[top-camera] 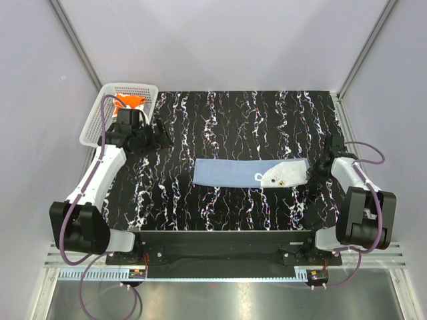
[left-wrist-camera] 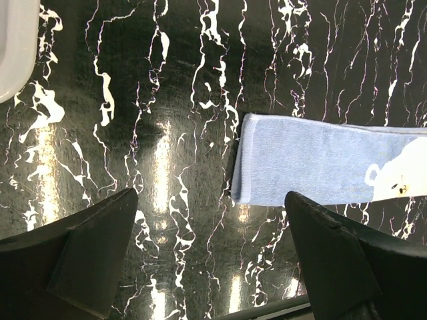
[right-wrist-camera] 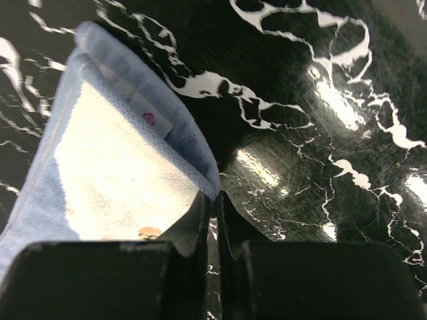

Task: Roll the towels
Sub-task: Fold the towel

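Observation:
A light blue towel [top-camera: 243, 173] lies folded into a long strip across the middle of the black marbled table, with a white print at its right end. My right gripper [top-camera: 311, 175] is at that end, its jaws pinched on the towel's edge [right-wrist-camera: 193, 163] and lifting it slightly; the closed gripper [right-wrist-camera: 215, 200] shows in the right wrist view. An orange towel [top-camera: 131, 101] sits in the basket at the far left. My left gripper [top-camera: 160, 135] hovers beside the basket, wide open [left-wrist-camera: 210, 200] and holding nothing. The blue towel's left end [left-wrist-camera: 313, 160] lies just beyond it.
A white mesh basket [top-camera: 95, 127] stands at the table's far left corner; its rim [left-wrist-camera: 13, 47] shows in the left wrist view. Grey walls and metal frame posts enclose the table on three sides.

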Available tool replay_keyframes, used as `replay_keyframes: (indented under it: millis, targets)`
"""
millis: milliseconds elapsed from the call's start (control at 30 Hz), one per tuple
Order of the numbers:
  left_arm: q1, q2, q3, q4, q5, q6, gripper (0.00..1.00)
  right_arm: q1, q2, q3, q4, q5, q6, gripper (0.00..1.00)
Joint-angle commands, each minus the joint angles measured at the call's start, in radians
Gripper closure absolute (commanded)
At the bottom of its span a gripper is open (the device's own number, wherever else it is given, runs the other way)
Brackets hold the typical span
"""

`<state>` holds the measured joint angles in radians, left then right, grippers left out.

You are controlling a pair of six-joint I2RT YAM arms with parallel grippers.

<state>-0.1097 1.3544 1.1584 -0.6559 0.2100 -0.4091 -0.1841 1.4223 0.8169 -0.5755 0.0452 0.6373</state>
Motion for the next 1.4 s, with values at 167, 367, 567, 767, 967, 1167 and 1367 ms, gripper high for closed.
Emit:
replay_keyframes:
  millis: [167, 367, 567, 767, 967, 1167, 1367]
  targets:
    - [0.005, -0.021, 0.032, 0.024, -0.004, 0.020, 0.02, 0.061, -0.034, 0.126, -0.043, -0.007, -0.068, 1.00]
    - [0.007, -0.018, 0.038, 0.013, -0.020, 0.020, 0.03, 0.276, -0.003, 0.260, -0.107, 0.047, -0.042, 1.00]
    - [0.008, -0.018, 0.040, 0.006, -0.032, 0.020, 0.04, 0.414, 0.058, 0.404, -0.152, 0.067, -0.014, 1.00]
    - [0.013, -0.018, 0.044, 0.002, -0.035, 0.018, 0.04, 0.577, 0.145, 0.536, -0.181, 0.070, 0.013, 1.00]
    - [0.019, -0.017, 0.046, 0.001, -0.032, 0.018, 0.04, 0.719, 0.231, 0.643, -0.190, 0.079, 0.044, 1.00]
    - [0.025, -0.014, 0.046, -0.001, -0.029, 0.016, 0.04, 0.830, 0.317, 0.734, -0.185, 0.090, 0.073, 1.00]
    - [0.030, -0.011, 0.046, -0.002, -0.027, 0.016, 0.04, 0.908, 0.418, 0.827, -0.196, 0.096, 0.090, 1.00]
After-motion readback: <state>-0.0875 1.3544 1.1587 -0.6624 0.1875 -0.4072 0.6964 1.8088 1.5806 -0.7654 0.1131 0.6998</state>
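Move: The right hand holds the blue towel's near right corner just off the table; the towel's far-left end, where this corner is being taken, lies about 43 cm to its left, 2 cm ahead and 3 cm lower. The bear face is some 10 cm left and 2 cm ahead, the towel's middle about 22 cm left and 2 cm ahead. From the idle left hand that left end is roughly 10 cm right, 4 cm back and 16 cm below. Keeping its pinch, the right hand lifts the corner and carries it some 33 cm left, turning about 45 degrees counter-clockwise. ##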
